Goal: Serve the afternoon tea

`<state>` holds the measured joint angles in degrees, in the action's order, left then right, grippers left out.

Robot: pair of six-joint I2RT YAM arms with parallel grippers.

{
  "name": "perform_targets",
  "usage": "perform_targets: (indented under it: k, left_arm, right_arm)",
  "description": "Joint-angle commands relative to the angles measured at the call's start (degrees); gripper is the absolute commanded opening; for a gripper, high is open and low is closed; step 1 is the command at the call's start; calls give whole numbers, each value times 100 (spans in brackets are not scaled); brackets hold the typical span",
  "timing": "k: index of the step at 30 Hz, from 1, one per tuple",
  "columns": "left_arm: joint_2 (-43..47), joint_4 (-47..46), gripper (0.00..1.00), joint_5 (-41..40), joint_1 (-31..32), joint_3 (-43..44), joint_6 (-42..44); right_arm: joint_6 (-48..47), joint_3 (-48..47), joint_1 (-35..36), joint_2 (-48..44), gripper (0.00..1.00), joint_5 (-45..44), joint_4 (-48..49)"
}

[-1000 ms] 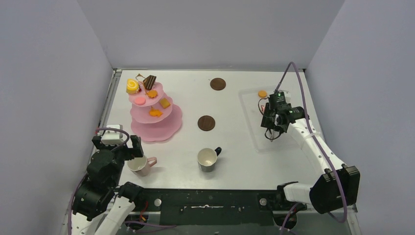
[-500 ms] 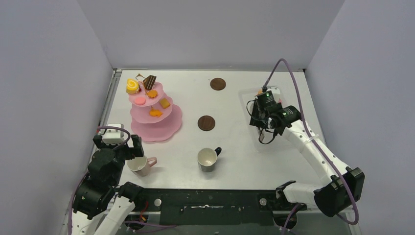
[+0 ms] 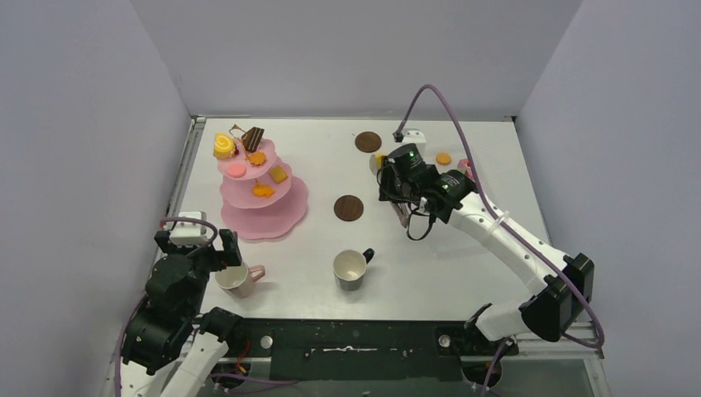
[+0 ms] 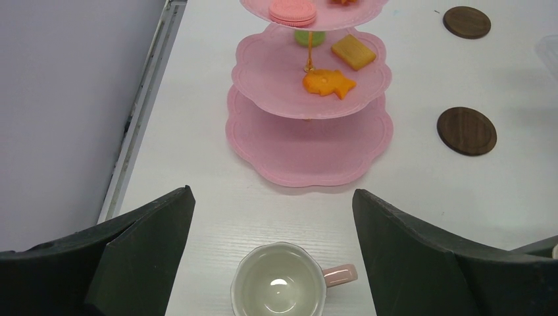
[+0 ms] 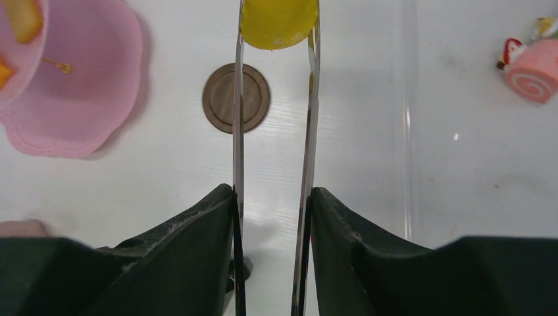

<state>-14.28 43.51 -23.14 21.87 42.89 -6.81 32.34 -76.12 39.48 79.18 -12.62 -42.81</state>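
The pink three-tier stand [image 3: 263, 198] at the left carries several toy pastries. My right gripper [image 5: 271, 191] is shut on the long metal tongs [image 5: 239, 131], whose tips pinch a round yellow pastry [image 5: 279, 23] above the table near the middle coaster [image 5: 235, 99]. In the top view this gripper [image 3: 397, 184] hangs to the right of the two brown coasters [image 3: 368, 141] [image 3: 348, 208]. My left gripper [image 4: 273, 194] stands open just above the pink mug [image 4: 279, 283], touching nothing. The black mug [image 3: 351, 269] stands at front centre.
The clear plastic tray [image 5: 408, 131] lies right of the tongs, holding a pink swirl roll [image 5: 530, 72]; an orange pastry [image 3: 444, 158] also lies in it. Grey walls close in the table's left, back and right sides.
My right arm has swung left from over the clear tray toward the table's middle, carrying the tongs. The left arm has not moved.
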Motion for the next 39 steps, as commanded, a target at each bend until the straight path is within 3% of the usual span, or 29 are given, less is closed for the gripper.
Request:
perform_targets:
  k: [1,18,39]
  left_arm:
    - [120,-259,89,-3,-66,116,39]
    - [276,-190,89,-285,-171,160,8]
    - [387,-92,89,-477,-241,234,-104]
  right_arm:
    - [-154,-420,300,270,42,202,1149]
    - [48,-1421,1242,1811,42,971,2346]
    - [413,-2637,2250,3139,43,1432,2636]
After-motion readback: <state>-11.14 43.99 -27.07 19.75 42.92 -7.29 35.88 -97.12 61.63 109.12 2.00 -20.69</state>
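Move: The right hand holds the tongs with a yellow pastry in their tips. The pink stand's middle tier lies about 32 cm to its left, level fore and aft and some 6 cm lower. On that tier, the orange fish sits about 31 cm left and 2 cm nearer, the square biscuit 27 cm left and 2 cm ahead. The near dark coaster is about 10 cm left, on the table. From the empty left hand, the tier is some 13 cm ahead and 9 cm right. Still gripping the tongs, and they the yellow pastry, the right hand sweeps about 28 cm left to the stand's middle tier, edging forward at first and then drawing back to end about 6 cm nearer the base, nearly level in height. The wrist swings some 30 degrees counter-clockwise and its left side rises; the grip stays unchanged. The empty left hand eases about 2 cm left. ##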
